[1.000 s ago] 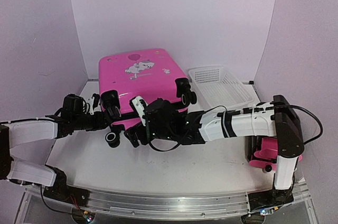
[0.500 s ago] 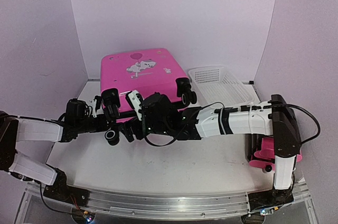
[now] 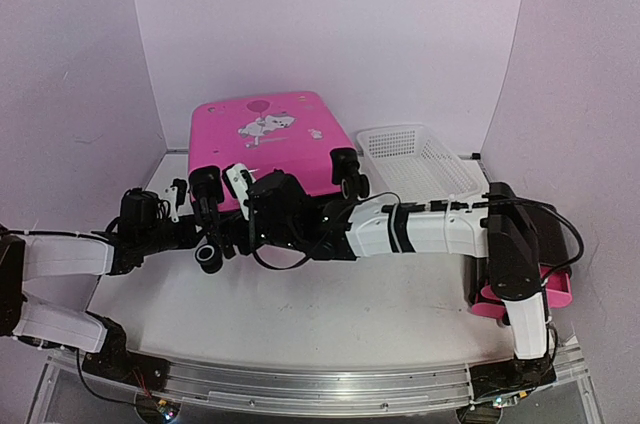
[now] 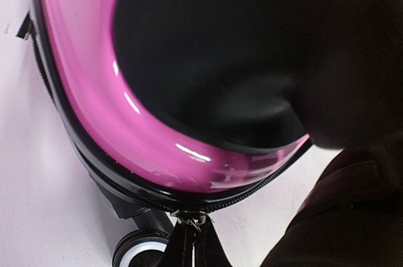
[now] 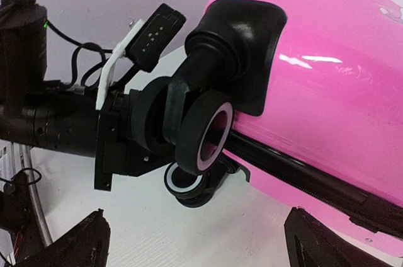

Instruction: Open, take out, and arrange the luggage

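Observation:
The hot-pink luggage [image 3: 265,139] lies flat at the back middle, stickers on its lid, zipper band closed. My left gripper [image 3: 203,234] reaches its front-left corner, beside a wheel [image 3: 210,257]. In the left wrist view the left gripper [image 4: 192,245] is shut on the metal zipper pull [image 4: 192,219] below the pink shell [image 4: 126,122]. My right gripper [image 3: 232,236] hangs just right of it, well above the table. The right wrist view has the right gripper [image 5: 195,242] open and empty below the corner wheel [image 5: 204,131] and the luggage's side [image 5: 334,90].
A white mesh basket [image 3: 420,164] stands right of the luggage. A small black-and-pink suitcase with wheels sits at the right edge behind the right arm's base. Walls close in on three sides. The two wrists are very close together at the luggage's corner.
The left gripper has shut on the zipper pull. The right arm has swung further left, toward the luggage's front-left corner.

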### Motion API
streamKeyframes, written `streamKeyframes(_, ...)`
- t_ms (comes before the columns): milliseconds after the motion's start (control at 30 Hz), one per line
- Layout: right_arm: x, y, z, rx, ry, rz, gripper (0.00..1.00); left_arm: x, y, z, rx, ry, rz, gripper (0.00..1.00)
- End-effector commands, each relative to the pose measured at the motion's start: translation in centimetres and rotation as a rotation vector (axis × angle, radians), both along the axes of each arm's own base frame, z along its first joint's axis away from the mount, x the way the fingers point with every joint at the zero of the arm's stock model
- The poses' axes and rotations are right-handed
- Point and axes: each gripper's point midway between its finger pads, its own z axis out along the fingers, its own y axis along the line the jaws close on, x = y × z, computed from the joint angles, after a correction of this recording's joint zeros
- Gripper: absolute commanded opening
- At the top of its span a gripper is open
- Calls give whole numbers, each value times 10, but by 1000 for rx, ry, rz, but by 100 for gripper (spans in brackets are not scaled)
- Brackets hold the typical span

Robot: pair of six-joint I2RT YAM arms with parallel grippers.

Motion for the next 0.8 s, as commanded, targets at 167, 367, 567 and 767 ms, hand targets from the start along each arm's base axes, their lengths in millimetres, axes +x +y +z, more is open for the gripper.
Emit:
streamKeyframes(167,43,28,42,127,-73,-184,98,18,20,17,13,-68,126,0)
streamKeyframes(367,55,43,30,105,-93,-252,89,16,15,19,-6,-61,102,0)
streamKeyframes(567,55,70,21,132,-51,-216,88,15,12,18,-16,-52,88,0)
streamKeyframes(767,61,60,6,108,-43,-284,55,15,13,18,-21,-48,93,0)
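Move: The suitcase's upper left wheel is roughly 6 cm ahead of the right hand, 8 cm to its left and 1 cm higher. The lower left wheel hangs about 13 cm below that wheel and a little nearer the robot; the upper right wheel is some 12 cm ahead of the right hand and 25 cm to its right. The left hand already has the zipper pull between its shut fingers, with the upper left wheel about 9 cm above and 3 cm to the right. Keep the left gripper shut on the zipper pull, letting it shift barely a centimetre. Bring the open right gripper forward and left about 9 cm to the suitcase's upper left wheel, rising slightly and then easing down again while it turns some 15 degrees clockwise, and once the wheel is between the fingers start closing them, to roughly two-thirds open. ##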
